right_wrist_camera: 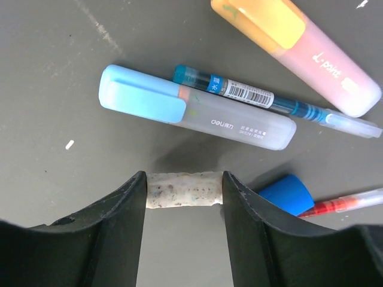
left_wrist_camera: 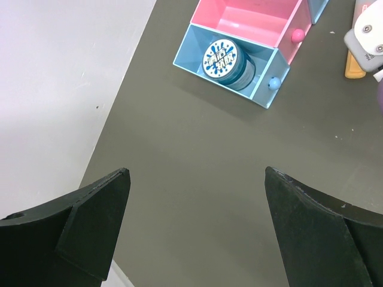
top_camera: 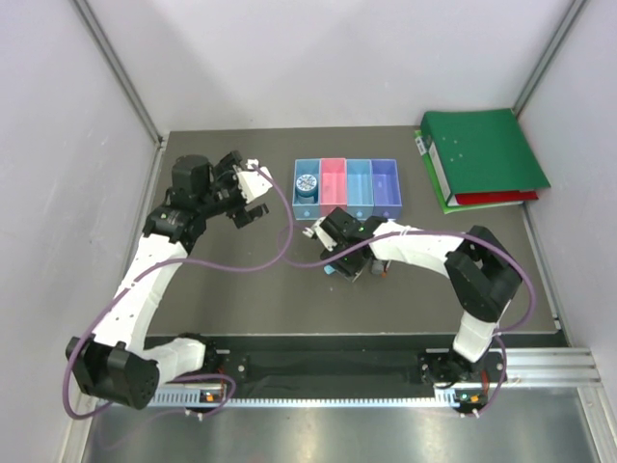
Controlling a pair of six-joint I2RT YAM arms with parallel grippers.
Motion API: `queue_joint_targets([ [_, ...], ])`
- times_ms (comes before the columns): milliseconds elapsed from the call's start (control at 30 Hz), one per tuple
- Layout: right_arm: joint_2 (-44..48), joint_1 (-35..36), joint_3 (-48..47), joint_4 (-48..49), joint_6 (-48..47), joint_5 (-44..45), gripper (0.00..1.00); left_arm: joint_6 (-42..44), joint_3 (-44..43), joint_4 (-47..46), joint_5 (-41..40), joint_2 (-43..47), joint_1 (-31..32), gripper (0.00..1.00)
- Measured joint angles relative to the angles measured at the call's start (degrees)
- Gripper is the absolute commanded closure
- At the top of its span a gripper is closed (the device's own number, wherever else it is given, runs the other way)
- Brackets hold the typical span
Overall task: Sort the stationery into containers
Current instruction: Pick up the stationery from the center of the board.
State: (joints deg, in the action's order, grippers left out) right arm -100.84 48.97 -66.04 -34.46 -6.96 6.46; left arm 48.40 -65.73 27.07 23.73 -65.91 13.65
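Note:
My right gripper (right_wrist_camera: 184, 192) is shut on a speckled tan eraser (right_wrist_camera: 184, 189), one finger against each end. Just beyond it lie a light-blue marker (right_wrist_camera: 197, 110), a thin blue pen (right_wrist_camera: 269, 98) and an orange-yellow highlighter (right_wrist_camera: 299, 45). A small blue cylinder (right_wrist_camera: 286, 194) and a red pen (right_wrist_camera: 347, 202) lie to the right. From above, the right gripper (top_camera: 342, 265) is in front of the four containers (top_camera: 359, 185). A round blue tub (left_wrist_camera: 226, 60) sits in the blue bin (left_wrist_camera: 209, 81). My left gripper (left_wrist_camera: 197, 179) hangs open over bare table.
Green binders (top_camera: 482, 149) lie at the back right corner. The pink bin (left_wrist_camera: 251, 18) stands beside the blue one. White walls close off the left, back and right of the table. My left gripper (top_camera: 249, 203) hovers left of the bins.

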Motion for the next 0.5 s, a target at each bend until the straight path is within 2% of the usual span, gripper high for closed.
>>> queue_joint_targets([
  [267,0.39,0.0,-3.58,-2.1,-4.07,1.16,0.48,0.0,0.0,-0.07,0.0,-0.37,0.0,0.01],
  [500,-0.09,-0.13,-14.27,-2.25,-8.04,3.17,0.47,0.07,-0.02,-0.09,-0.07,-0.37,0.0,0.01],
])
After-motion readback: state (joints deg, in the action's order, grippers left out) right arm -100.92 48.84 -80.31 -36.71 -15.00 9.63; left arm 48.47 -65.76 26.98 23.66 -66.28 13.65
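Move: My right hand already holds the white eraser just above the board. The compartment box has its middle about 17 cm ahead of that hand and 2 cm left, and the blue jar standing in its leftmost compartment is about 17 cm ahead, 9 cm left. Nearer lie the blue highlighter, 3 cm ahead and 2 cm left, and the glue stick, 3 cm ahead and 4 cm right. From my left hand the box is some 18 cm right, 8 cm ahead and well below. Keeping the eraser pinched between my right fingertips, I carry it up about 8 cm, and at the same time forward some 5 cm and a bit less to the left, over the blue highlighter and towards the compartment box. I start slowly and gather speed, while the wrist tilts the fingertips outward by roughly 10 degrees. ##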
